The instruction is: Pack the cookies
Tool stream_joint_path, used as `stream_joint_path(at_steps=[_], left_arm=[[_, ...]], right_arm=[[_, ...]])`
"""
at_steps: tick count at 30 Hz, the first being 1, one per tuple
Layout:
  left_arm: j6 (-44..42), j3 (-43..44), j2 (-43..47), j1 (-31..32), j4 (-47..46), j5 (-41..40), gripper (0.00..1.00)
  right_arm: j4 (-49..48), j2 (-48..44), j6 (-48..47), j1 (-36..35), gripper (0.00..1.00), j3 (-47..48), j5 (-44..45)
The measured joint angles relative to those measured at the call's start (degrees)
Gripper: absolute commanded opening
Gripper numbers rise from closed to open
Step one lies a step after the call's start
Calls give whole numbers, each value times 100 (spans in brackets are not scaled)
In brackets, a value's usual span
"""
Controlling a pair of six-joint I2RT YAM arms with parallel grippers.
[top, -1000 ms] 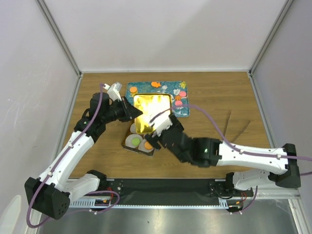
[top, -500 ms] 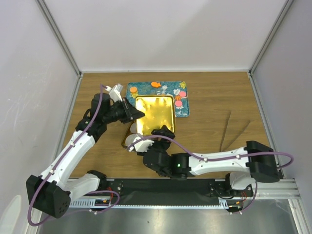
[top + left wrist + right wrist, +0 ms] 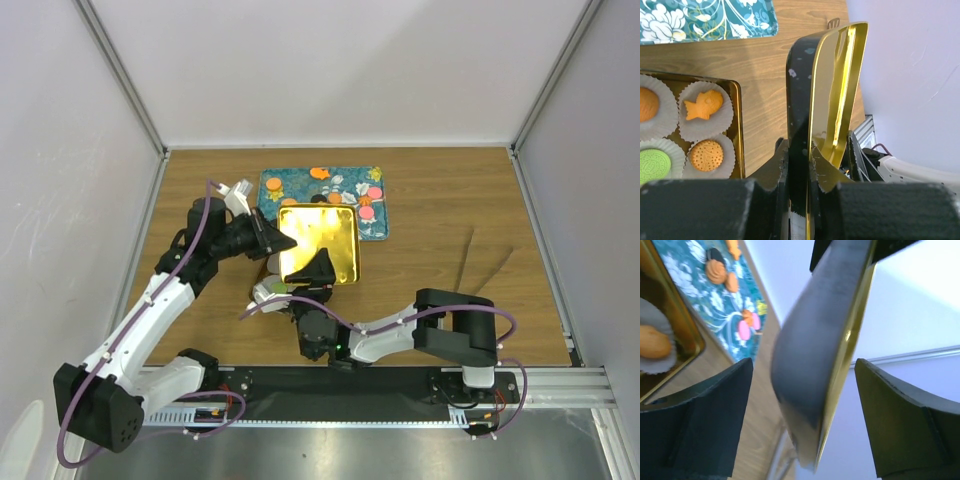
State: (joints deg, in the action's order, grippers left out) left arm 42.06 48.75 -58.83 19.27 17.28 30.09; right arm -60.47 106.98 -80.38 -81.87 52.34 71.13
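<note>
My left gripper (image 3: pixel 807 155) is shut on the edge of the tin lid (image 3: pixel 830 100), black outside and gold inside, and holds it tilted above the box (image 3: pixel 737 130). In the top view the lid (image 3: pixel 318 245) hides most of the box (image 3: pixel 262 292). Cookies (image 3: pixel 702 106) sit in white paper cups in the box: a fish shape, round orange ones and a green one (image 3: pixel 650 167). More cookies (image 3: pixel 367 212) lie on the teal tray (image 3: pixel 300 182). My right gripper (image 3: pixel 802 362) is open, with the lid's near edge (image 3: pixel 825 355) between its fingers (image 3: pixel 695 425) and no visible contact.
Grey walls enclose the wooden table (image 3: pixel 450 210) on three sides. The right arm is folded tight in front of its base, its elbow (image 3: pixel 455 305) standing over the table's near right. The teal tray (image 3: pixel 715 290) lies just behind the box.
The right arm has folded back toward its base and brought its open gripper around the lid's near edge. The lid has shifted slightly toward the near side over the box.
</note>
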Motion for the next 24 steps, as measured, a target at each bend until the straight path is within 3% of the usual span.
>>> stream_joint_path(at_steps=[7, 10, 11, 15, 17, 18, 19, 21, 22, 24], left_arm=[[2, -28, 33, -31, 0, 42, 4], [9, -28, 68, -61, -2, 70, 11], [15, -33, 76, -76, -4, 83, 13], [170, -33, 114, -160, -133, 223, 34], [144, -33, 151, -192, -170, 240, 57], [175, -33, 166, -221, -190, 267, 57], [155, -33, 181, -229, -223, 271, 67], [166, -33, 212, -245, -232, 280, 73], [188, -33, 227, -251, -269, 282, 84], [192, -15, 264, -256, -326, 278, 94]], right_arm=[[-988, 133, -1261, 42, 62, 0, 20], [-1130, 127, -1473, 76, 48, 0, 17], [-1150, 118, -1519, 85, 39, 0, 20], [-1169, 72, -1602, 98, 16, -4, 17], [-1180, -9, -1574, 98, 5, -4, 15], [-1185, -103, -1572, 98, 5, -4, 17], [-1178, -157, -1550, 96, 3, -4, 15], [-1176, -299, -1475, 90, 1, -4, 22], [-1126, -391, -1419, 74, 1, -4, 17], [-828, -610, -1132, 44, 0, -4, 39]])
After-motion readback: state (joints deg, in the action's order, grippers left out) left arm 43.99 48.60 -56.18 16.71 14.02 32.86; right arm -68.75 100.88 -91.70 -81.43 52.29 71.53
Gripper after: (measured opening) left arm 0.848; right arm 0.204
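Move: The gold lid's middle is roughly 5 cm right of the left hand and 1 cm ahead, at its height; the left fingers hold its left edge. From the right hand the lid's middle is about 4 cm ahead, level, with its near edge between the open fingers. The cookie box lies some 19 cm below the left hand, 2 cm back and 3 cm left; the teal tray is about 20 cm ahead and 5 cm right, equally low. The right fingers close from wide and pinch the gold lid's near edge, the right hand rising as they do; it then keeps climbing, some 5 cm in all, easing about 2 cm to the right. Once the right grip has shut, the left fingers open wide around the lid's left edge, that hand rising about 2 cm. ##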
